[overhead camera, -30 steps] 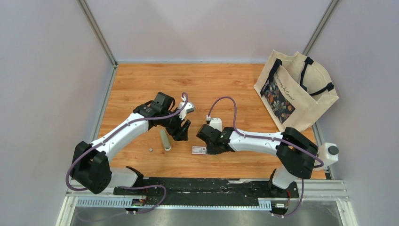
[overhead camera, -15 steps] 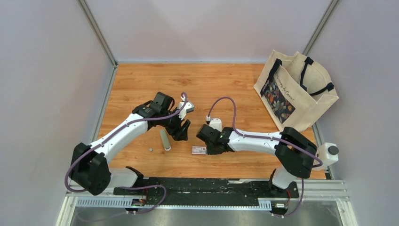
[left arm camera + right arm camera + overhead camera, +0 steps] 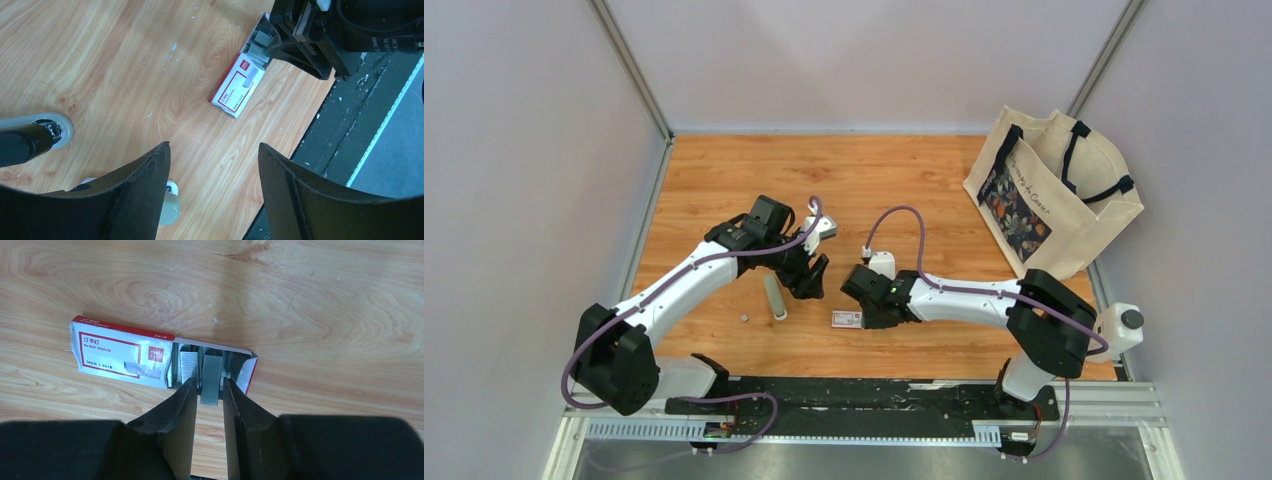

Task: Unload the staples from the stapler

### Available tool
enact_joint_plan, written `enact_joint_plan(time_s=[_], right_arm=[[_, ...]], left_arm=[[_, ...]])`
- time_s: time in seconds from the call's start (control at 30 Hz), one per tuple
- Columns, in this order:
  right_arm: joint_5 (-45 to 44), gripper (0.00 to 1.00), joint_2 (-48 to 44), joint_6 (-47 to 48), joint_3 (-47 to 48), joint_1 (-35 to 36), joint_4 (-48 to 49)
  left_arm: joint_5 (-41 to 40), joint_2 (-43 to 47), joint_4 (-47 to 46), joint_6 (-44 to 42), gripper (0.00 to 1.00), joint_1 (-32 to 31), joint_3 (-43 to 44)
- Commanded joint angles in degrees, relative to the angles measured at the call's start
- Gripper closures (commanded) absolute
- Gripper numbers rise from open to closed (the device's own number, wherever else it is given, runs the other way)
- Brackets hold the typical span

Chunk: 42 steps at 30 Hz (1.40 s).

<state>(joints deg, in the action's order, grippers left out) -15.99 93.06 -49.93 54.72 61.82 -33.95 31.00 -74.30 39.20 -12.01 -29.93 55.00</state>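
Note:
A red-and-white flat box [image 3: 120,357] lies on the wooden table with its right end open. Grey strips of staples [image 3: 188,366] show in that open end. My right gripper [image 3: 209,382] is at that end, and its fingers are on both sides of one staple strip [image 3: 211,377] that sticks out of the box. The pale grey-green stapler [image 3: 774,297] lies left of the box [image 3: 846,319]. My left gripper [image 3: 809,275] hangs open and empty just right of the stapler's far end. A tiny grey bit [image 3: 743,317] lies left of the stapler.
A cream tote bag with a floral print [image 3: 1049,190] stands at the back right. The black base rail [image 3: 854,395] runs along the near edge. In the left wrist view the box [image 3: 239,90] lies beyond my open left gripper [image 3: 214,147], with the right gripper [image 3: 300,30] at its far end.

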Motion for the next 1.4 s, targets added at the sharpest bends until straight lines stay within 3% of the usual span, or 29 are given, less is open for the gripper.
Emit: enact_joint_plan(time_s=[0.0,0.37,0.47,0.6,1.37], right_arm=[[-1.41,0.71,-0.59,-0.69,1.8,0.32,0.03],[-2.12,0.7,-5.51,-1.31,1.8,1.11,-2.17],[-1.68,0.74,-7.18,-1.83,-0.13,1.37,-1.03],[-0.62,0.94,-7.19,-2.36,-2.16,1.37,0.82],[2.54,0.96,-4.2,-1.66,-3.92,-0.12,5.12]], left_arm=[[1.34,1.88,0.09,-1.88,0.27,-0.21,1.16],[1.34,1.97,0.61,-2.23,0.27,-0.21,1.42],[1.25,1.97,0.61,-2.32,0.27,-0.21,1.34],[1.34,1.88,0.7,-2.49,0.27,-0.21,1.51],[1.25,1.35,0.53,-2.58,0.27,-0.21,1.69]])
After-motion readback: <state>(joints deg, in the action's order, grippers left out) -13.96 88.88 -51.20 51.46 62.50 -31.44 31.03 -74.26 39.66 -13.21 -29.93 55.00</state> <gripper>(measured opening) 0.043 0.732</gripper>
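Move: The staple strip I have set crosswise in the open drawer lies between my right fingertips, its middle about 1 cm ahead and 1 cm below the hand, straight under sideways. A flat-lying strip is roughly 1 cm to its left, and the box's printed sleeve about 5 cm to my right hand's left, 2 cm ahead. The green stapler is some 18 cm left and 5 cm ahead. From my idle left hand, that crosswise strip is about 10 cm right, 5 cm back and 11 cm below. I lift my right hand about 2.5 cm clear of the crosswise strip, then shut the empty fingers above it. With the tips together I come back down nearly 2 cm, easing some 1 cm back towards my base, so the closed tips end close over the strip's near end at the drawer's edge; whether they touch can't be seen. ##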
